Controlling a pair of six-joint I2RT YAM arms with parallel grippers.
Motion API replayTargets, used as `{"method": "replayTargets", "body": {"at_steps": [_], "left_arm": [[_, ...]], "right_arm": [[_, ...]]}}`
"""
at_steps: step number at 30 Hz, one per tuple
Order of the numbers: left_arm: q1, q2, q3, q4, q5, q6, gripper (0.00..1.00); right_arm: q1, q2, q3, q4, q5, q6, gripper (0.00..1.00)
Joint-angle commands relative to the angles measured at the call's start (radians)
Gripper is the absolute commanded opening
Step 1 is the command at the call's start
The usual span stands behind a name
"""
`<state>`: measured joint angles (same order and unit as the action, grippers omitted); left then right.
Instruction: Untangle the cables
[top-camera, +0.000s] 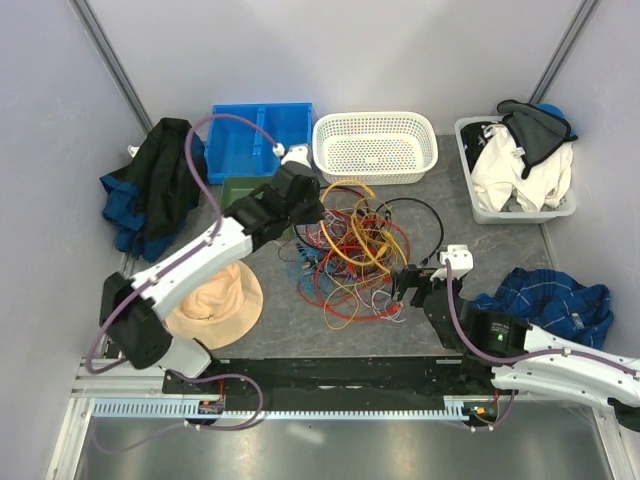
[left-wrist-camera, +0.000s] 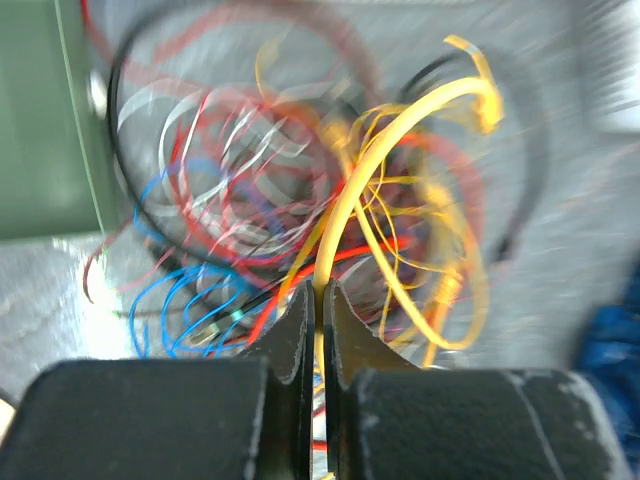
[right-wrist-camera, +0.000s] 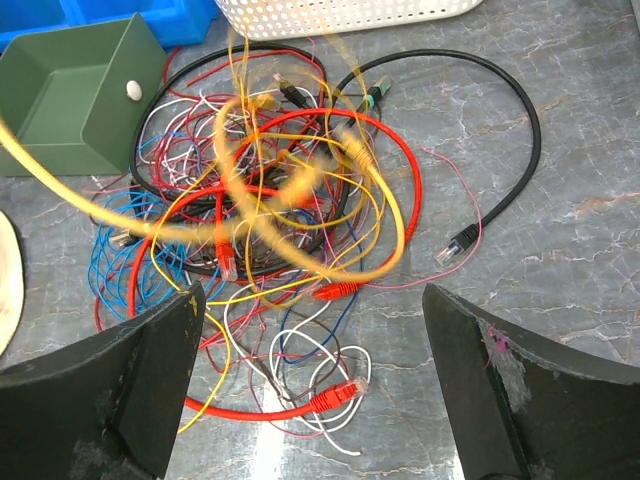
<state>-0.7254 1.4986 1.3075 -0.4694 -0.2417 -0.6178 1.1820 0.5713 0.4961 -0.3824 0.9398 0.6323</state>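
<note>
The cables (top-camera: 350, 250) lie in a tangle of yellow, red, blue, white and black wires at mid-table. My left gripper (top-camera: 310, 205) is over the tangle's left edge. In the left wrist view its jaws (left-wrist-camera: 322, 292) are shut on a thick yellow cable (left-wrist-camera: 380, 150) that arcs up and to the right. My right gripper (top-camera: 405, 280) hovers at the tangle's right edge. It stands wide open (right-wrist-camera: 312, 290) with nothing between its fingers, above a red plug (right-wrist-camera: 335, 393) and white loops. A black cable (right-wrist-camera: 520, 120) loops off to the right.
A green bin (top-camera: 240, 190) and a blue bin (top-camera: 260, 140) stand behind the tangle on the left, and a white basket (top-camera: 375, 145) behind it. A grey tub of clothes (top-camera: 515, 170) is at back right. A tan hat (top-camera: 215, 300), dark jacket (top-camera: 155, 185) and blue plaid cloth (top-camera: 545, 300) flank it.
</note>
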Motion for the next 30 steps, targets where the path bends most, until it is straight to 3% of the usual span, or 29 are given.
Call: {"method": "replayTargets", "body": {"at_steps": [1,16,22,30], "left_arm": [[-0.006,-0.112,0.113,-0.041,-0.008,0.085,0.02],[-0.006,-0.129,0.427,-0.133,-0.111,0.239,0.02],[-0.008,-0.025,0.527,-0.229,-0.027,0.265,0.02],[-0.026,-0.038,0.546,-0.274,0.080,0.369,0.02]], "right_arm": [[0.002,-0.010,0.050,0.023,-0.009,-0.008,0.98],[0.004,-0.136,0.084,-0.024,-0.016,-0.026,0.96],[0.002,-0.223,0.094,-0.064,-0.003,-0.019,0.96],[0.002,-0.300,0.094,-0.063,0.056,-0.040,0.97]]}}
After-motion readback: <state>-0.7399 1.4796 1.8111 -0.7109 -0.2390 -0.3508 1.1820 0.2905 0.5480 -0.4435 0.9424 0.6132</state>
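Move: The left hand already holds the thick yellow cable, some 18 cm above the cable pile; the pile's middle is about 5 cm to its right and about level with it fore and aft. The green bin stands some 15 cm farther out and 16 cm to its left, the white basket about 28 cm out and 8 cm to its right. From the open right hand the pile lies roughly 16 cm ahead, 8 cm left and 14 cm below. Straight up, fast at first, the left hand hauls the thick yellow cable away from the pile for about 20 cm, fingers still shut on it and tipping some 20 degrees nearer level, then sinks back about 3 cm. The empty right hand, staying open, rises about 6 cm and draws off to the right, its left side rolling up slightly. ##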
